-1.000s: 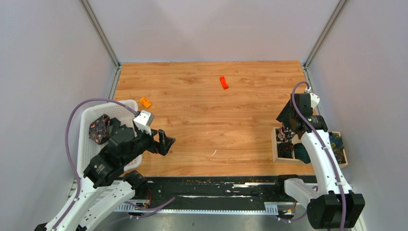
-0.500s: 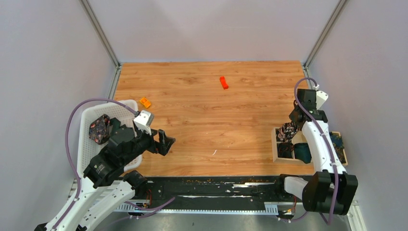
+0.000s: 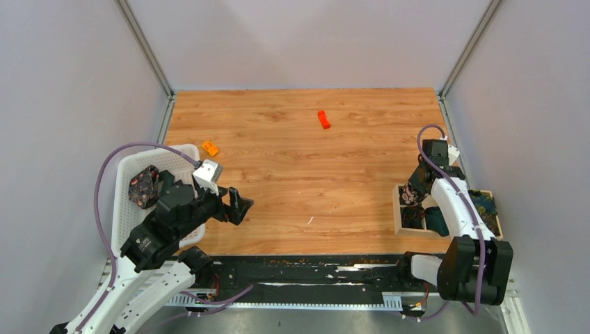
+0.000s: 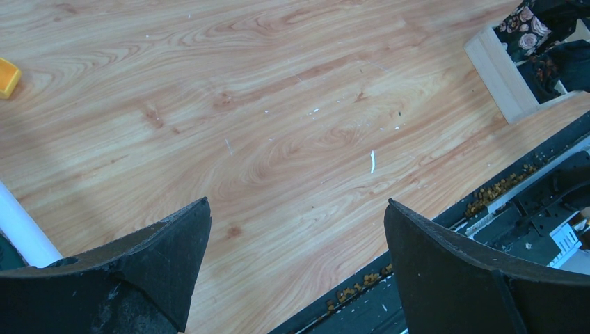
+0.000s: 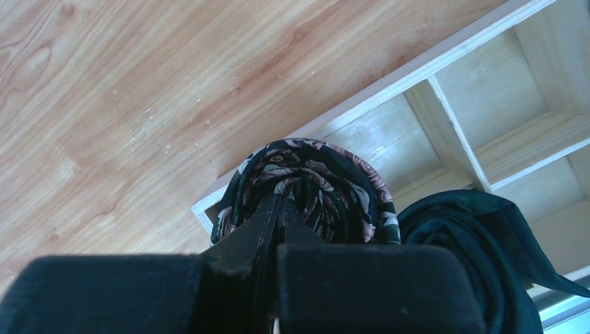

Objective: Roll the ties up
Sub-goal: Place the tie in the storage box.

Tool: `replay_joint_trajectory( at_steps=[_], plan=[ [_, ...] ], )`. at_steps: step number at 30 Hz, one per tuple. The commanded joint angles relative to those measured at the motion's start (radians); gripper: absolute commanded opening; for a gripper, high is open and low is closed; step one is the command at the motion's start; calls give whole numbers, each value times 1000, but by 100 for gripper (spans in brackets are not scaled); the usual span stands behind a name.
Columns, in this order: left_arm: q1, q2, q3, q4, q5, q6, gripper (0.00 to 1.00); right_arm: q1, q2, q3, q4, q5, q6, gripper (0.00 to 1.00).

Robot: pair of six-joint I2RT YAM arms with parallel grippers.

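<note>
A rolled black tie with pink flowers (image 5: 327, 181) sits in the far-left compartment of a wooden box (image 5: 417, 69). My right gripper (image 5: 280, 198) is shut, its fingertips pressed together and poked into the middle of that roll. A dark teal rolled tie (image 5: 459, 236) lies in the compartment beside it. In the top view the right gripper (image 3: 416, 186) hangs over the floral tie (image 3: 410, 193). Another floral tie (image 3: 142, 186) lies in the white basket (image 3: 129, 163). My left gripper (image 4: 297, 202) is wide open over bare wood, holding nothing.
Two orange blocks (image 3: 210, 147) (image 3: 323, 119) lie on the wooden table. A blue-yellow patterned tie (image 3: 487, 205) fills the box's right side. The black rail (image 3: 313, 268) runs along the near edge. Grey walls enclose the table.
My right gripper has closed and its wrist has dropped nearer to the box, tips now in the floral roll. The left arm has not moved.
</note>
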Motion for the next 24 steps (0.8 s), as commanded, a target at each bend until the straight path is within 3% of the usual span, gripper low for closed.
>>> replay_joint_trajectory(
  at_steps=[1, 5, 8, 10, 14, 24],
  plan=[
    [-2, -10, 0, 36, -5, 20, 100, -3, -48, -11, 23, -39, 11, 0],
    [-2, -11, 1, 35, -7, 20, 100, -3, -59, 55, -11, -19, -8, 0],
    [-2, -14, 0, 35, -11, 19, 100, -3, -72, 152, -48, -29, -24, 7],
    [-2, -15, 1, 34, -14, 17, 100, -3, -89, 206, -67, -56, -31, 18],
    [-2, -19, 0, 34, -23, 17, 100, -1, -144, 269, -60, -163, -62, 52],
    [-2, -45, -6, 34, -98, 10, 100, 47, -291, 240, 185, -626, -124, 98]
  ],
)
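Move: The right hand's shut fingertips are at the top of the rolled floral tie in the storage box's far-left compartment; the roll's middle is about 2 cm below and 1 cm back. The brown rolled tie sits some 8 cm back and 1 cm left of the hand, the plain green one about 8 cm back and 6 cm to the right, both some 3 cm below. From the left hand, the floral roll lies roughly 48 cm right, 9 cm ahead and 17 cm below. After barely moving at first, the right hand's shut fingertips come off the top of the floral roll, and the hand climbs quickly by about 17 cm, easing some 3 cm forward early in the rise and then swinging about 6 cm left, away from the box and out over the bare table. On the way up the fingers open from shut to nearly wide, while the wrist tips up from its steep downward pointing by some 30 degrees and turns about 20 degrees counter-clockwise. ##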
